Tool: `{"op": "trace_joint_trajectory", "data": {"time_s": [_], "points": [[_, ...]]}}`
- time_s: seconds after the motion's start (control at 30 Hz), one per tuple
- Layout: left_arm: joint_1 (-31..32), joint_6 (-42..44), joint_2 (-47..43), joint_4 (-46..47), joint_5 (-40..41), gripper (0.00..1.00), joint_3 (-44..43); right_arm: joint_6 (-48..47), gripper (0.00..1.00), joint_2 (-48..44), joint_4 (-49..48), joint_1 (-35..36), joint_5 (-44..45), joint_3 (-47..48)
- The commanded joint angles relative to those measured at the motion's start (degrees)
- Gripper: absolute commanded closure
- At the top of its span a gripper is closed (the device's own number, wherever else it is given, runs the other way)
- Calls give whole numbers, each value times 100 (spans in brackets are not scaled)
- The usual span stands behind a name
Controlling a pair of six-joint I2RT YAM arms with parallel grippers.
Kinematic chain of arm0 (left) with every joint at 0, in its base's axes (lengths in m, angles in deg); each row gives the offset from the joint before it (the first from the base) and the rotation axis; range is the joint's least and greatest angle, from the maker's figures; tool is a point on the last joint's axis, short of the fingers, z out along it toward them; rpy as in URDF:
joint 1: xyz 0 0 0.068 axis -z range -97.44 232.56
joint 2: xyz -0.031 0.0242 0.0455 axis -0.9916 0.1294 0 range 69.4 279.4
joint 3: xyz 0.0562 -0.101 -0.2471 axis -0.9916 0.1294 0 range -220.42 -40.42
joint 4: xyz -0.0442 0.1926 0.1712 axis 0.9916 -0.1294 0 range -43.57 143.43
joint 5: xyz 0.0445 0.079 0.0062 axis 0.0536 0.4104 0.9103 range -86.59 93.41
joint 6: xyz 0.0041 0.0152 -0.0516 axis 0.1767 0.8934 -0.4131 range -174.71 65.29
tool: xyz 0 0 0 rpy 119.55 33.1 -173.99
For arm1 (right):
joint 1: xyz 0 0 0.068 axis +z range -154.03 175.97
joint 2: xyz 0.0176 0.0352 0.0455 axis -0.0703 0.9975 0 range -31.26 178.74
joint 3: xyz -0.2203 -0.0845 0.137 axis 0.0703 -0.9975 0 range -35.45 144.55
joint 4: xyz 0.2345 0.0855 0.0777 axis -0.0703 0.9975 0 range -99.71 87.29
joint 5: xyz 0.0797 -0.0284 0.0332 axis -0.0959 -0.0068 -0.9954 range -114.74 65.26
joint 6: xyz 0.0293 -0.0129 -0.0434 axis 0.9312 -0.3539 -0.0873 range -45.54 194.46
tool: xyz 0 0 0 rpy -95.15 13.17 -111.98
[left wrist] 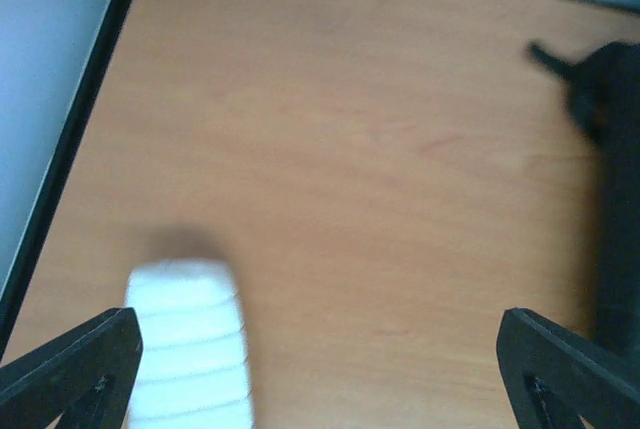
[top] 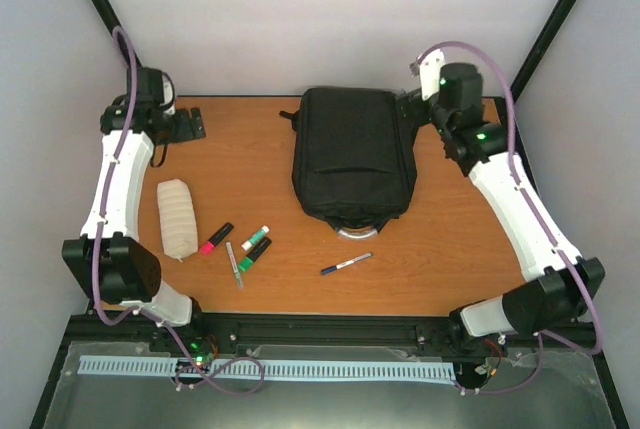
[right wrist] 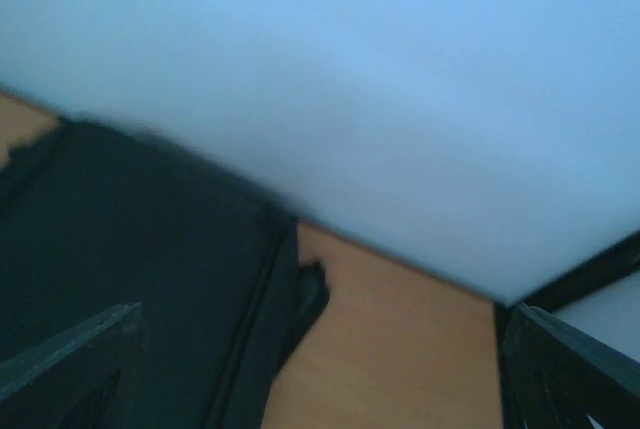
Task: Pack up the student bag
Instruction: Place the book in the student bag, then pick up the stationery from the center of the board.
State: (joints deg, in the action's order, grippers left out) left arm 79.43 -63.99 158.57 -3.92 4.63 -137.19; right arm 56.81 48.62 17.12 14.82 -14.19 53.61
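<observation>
The student bag (top: 350, 164) is a large black backpack lying flat at the table's middle back, its grey loop handle (top: 355, 232) toward the near side. My left gripper (top: 188, 127) hovers open at the far left corner, away from the bag. In the left wrist view its fingertips (left wrist: 75, 369) stand wide apart over wood and the end of the white pouch, and the bag's edge (left wrist: 615, 149) shows at the right. My right gripper (top: 412, 109) is open beside the bag's far right corner. The right wrist view shows the bag (right wrist: 130, 269) at lower left and nothing between the fingertips (right wrist: 570, 364).
A white ribbed pouch (top: 177, 217) (left wrist: 190, 344) lies at the left. Near it lie a pink highlighter (top: 215, 238), two green markers (top: 254, 247) and a grey pen (top: 234, 264). A blue pen (top: 346, 264) lies in front of the bag. White walls enclose the table.
</observation>
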Motion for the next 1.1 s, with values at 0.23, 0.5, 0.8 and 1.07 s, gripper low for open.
{"op": "trace_joint_trajectory", "data": {"time_s": [0.23,0.5,0.8,1.07], "points": [[-1332,-36,3,-397,-497,0,1818,-162,0,37,975,-18,-1918,-978],[-1519,154,307,-676,-428,1,2348,-78,0,-229,960,-15,-2561,-1433],[-1663,-159,22,-460,-697,0,3219,-56,0,-205,979,-13,-3047,-1612],[-1664,-379,448,-363,-758,0,3281,-69,0,-144,1001,-16,-3107,-1629]]}}
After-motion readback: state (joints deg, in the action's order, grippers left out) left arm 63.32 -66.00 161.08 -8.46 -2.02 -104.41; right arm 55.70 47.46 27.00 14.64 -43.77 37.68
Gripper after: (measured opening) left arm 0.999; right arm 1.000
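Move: The pencil case lies about 16 cm back and 4 cm left of the left gripper, some 25 cm below. The pink marker is 4 cm nearer the base than the case and 11 cm right of it; the green markers are about 7 cm nearer and 20 cm right of it. The student bag's middle lies roughly 16 cm left of the right gripper, 4 cm back and 33 cm down, its handle 21 cm back and 17 cm left. Bring the open left gripper down about 21 cm and back some 14 cm, drifting a little left, onto a spot just above the pencil case, tipping the fingers until they point straight down, and stop there. Meanwhile drop the open right gripper quickly, then ease it back and left towards the student bag, tipping it down and turning it counter-clockwise some 25 degrees. ##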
